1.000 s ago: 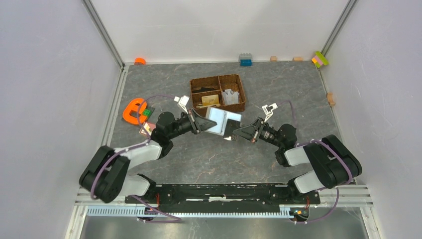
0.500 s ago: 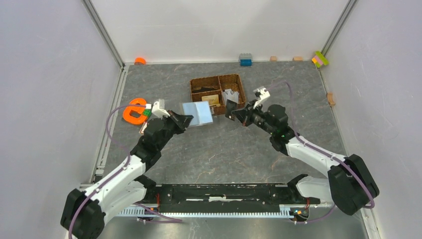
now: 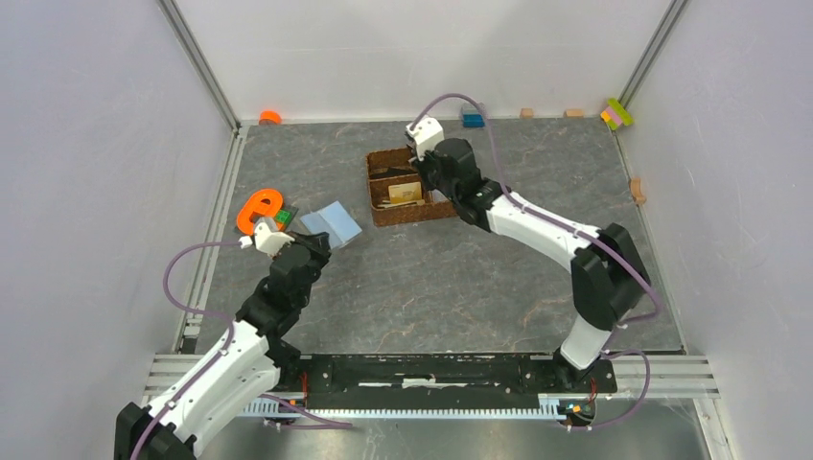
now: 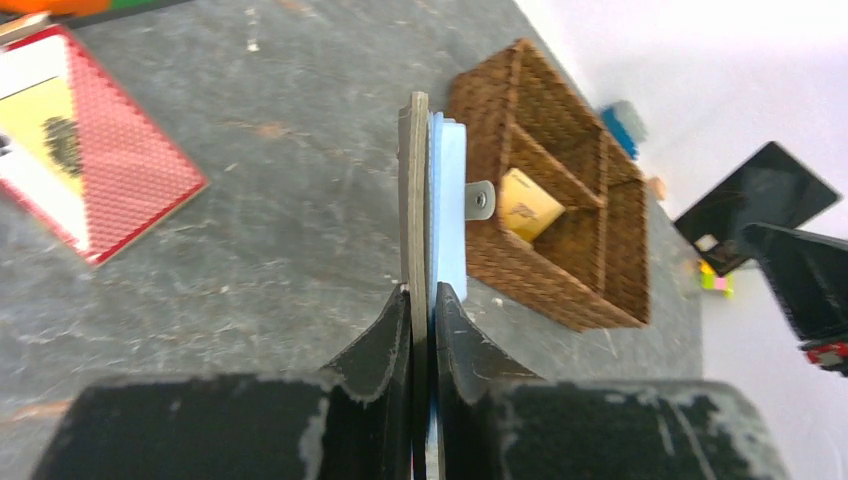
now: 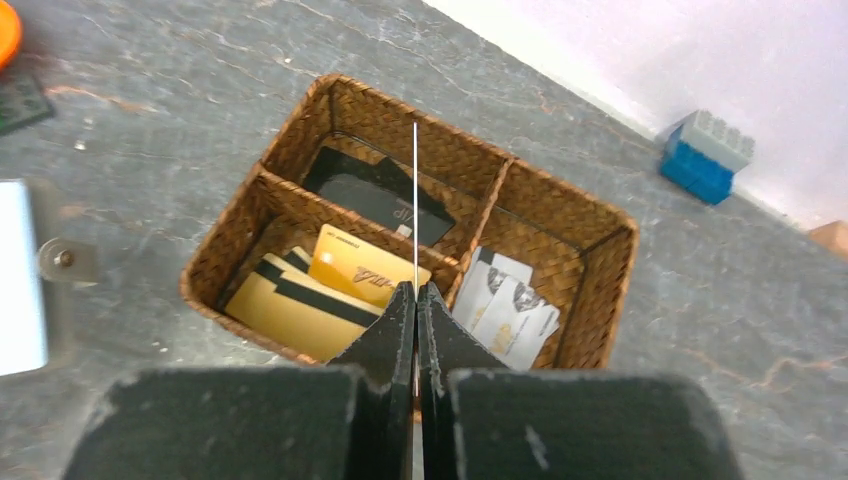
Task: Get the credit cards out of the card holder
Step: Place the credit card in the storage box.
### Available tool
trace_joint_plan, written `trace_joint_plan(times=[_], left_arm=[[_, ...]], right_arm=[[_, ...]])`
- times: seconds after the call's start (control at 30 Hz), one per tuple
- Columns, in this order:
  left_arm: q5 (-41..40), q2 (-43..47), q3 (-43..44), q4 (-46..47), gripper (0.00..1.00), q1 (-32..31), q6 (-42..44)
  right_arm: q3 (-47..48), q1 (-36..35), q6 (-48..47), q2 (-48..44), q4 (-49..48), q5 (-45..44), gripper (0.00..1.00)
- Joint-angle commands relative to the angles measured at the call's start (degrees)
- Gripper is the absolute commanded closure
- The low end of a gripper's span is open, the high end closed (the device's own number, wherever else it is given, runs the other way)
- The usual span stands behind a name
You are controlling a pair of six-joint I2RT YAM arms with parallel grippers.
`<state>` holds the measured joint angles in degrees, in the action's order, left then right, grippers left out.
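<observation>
The card holder (image 3: 331, 222) is off the table at the left, its light-blue inside faces up. My left gripper (image 3: 309, 240) is shut on its near edge. In the left wrist view the card holder (image 4: 414, 190) shows edge-on between the fingers (image 4: 385, 335), grey-olive to the left, light blue with a small tab (image 4: 480, 200) to the right. My right gripper (image 3: 427, 174) hangs over the brown basket (image 3: 383, 213), shut on a thin credit card (image 5: 415, 190) seen edge-on. More credit cards lie in the basket: an orange one (image 5: 365, 268), tan striped ones (image 5: 285, 308), a black one (image 5: 375, 195) and white ones (image 5: 505, 300).
An orange ring-shaped piece (image 3: 255, 213) and a green block (image 3: 284, 218) lie left of the card holder. A red and yellow flat card (image 4: 80, 165) lies on the table under it. A blue and grey brick (image 3: 472, 115) and small blocks line the back wall.
My left arm drew the card holder left. My right arm swung away from the holder, up and over the basket, with the thin card in its jaws.
</observation>
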<state>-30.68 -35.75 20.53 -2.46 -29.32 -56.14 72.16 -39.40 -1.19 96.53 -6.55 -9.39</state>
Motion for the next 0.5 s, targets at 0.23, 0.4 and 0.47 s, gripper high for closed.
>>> trace_joint_plan(times=[0.23, 0.4, 0.47], left_arm=[[-7.5, -2.7, 2.9, -6.4, 0.98, 0.1, -7.4], [-7.2, -1.6, 2.4, -5.8, 0.98, 0.1, -6.9], [-7.2, -1.3, 2.3, -5.7, 0.98, 0.1, -6.9]], right_arm=[[16.0, -1.0, -25.3, 14.4, 1.8, -6.1, 1.00], [16.3, -1.0, -29.9, 17.7, -3.8, -10.3, 1.00], [16.5, -1.0, -31.0, 18.7, -4.8, -10.1, 1.00]])
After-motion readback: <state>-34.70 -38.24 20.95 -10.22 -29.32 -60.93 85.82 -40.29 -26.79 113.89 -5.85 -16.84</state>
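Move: In the right fingers is a black card bound for the storage box's black-card compartment, about 10 cm ahead of that hand, 5 cm to its left and 19 cm below. The gold cards lie some 3 cm ahead and 2 cm left, the white cards about 5 cm ahead and 7 cm right, both at that same depth. From the left hand the black-card compartment is roughly 24 cm ahead, 11 cm right and 15 cm lower. Carrying the black card on over the box, the right hand goes forward about 6 cm towards the black-card compartment and sinks more and more steeply, some 4.5 cm in all, while rolling its left side down by roughly 25 degrees; its fingers stay shut on the card. The left hand keeps its pinch on the card holder, lowering it about 3.5 cm with a slight downward tip, then stays. ##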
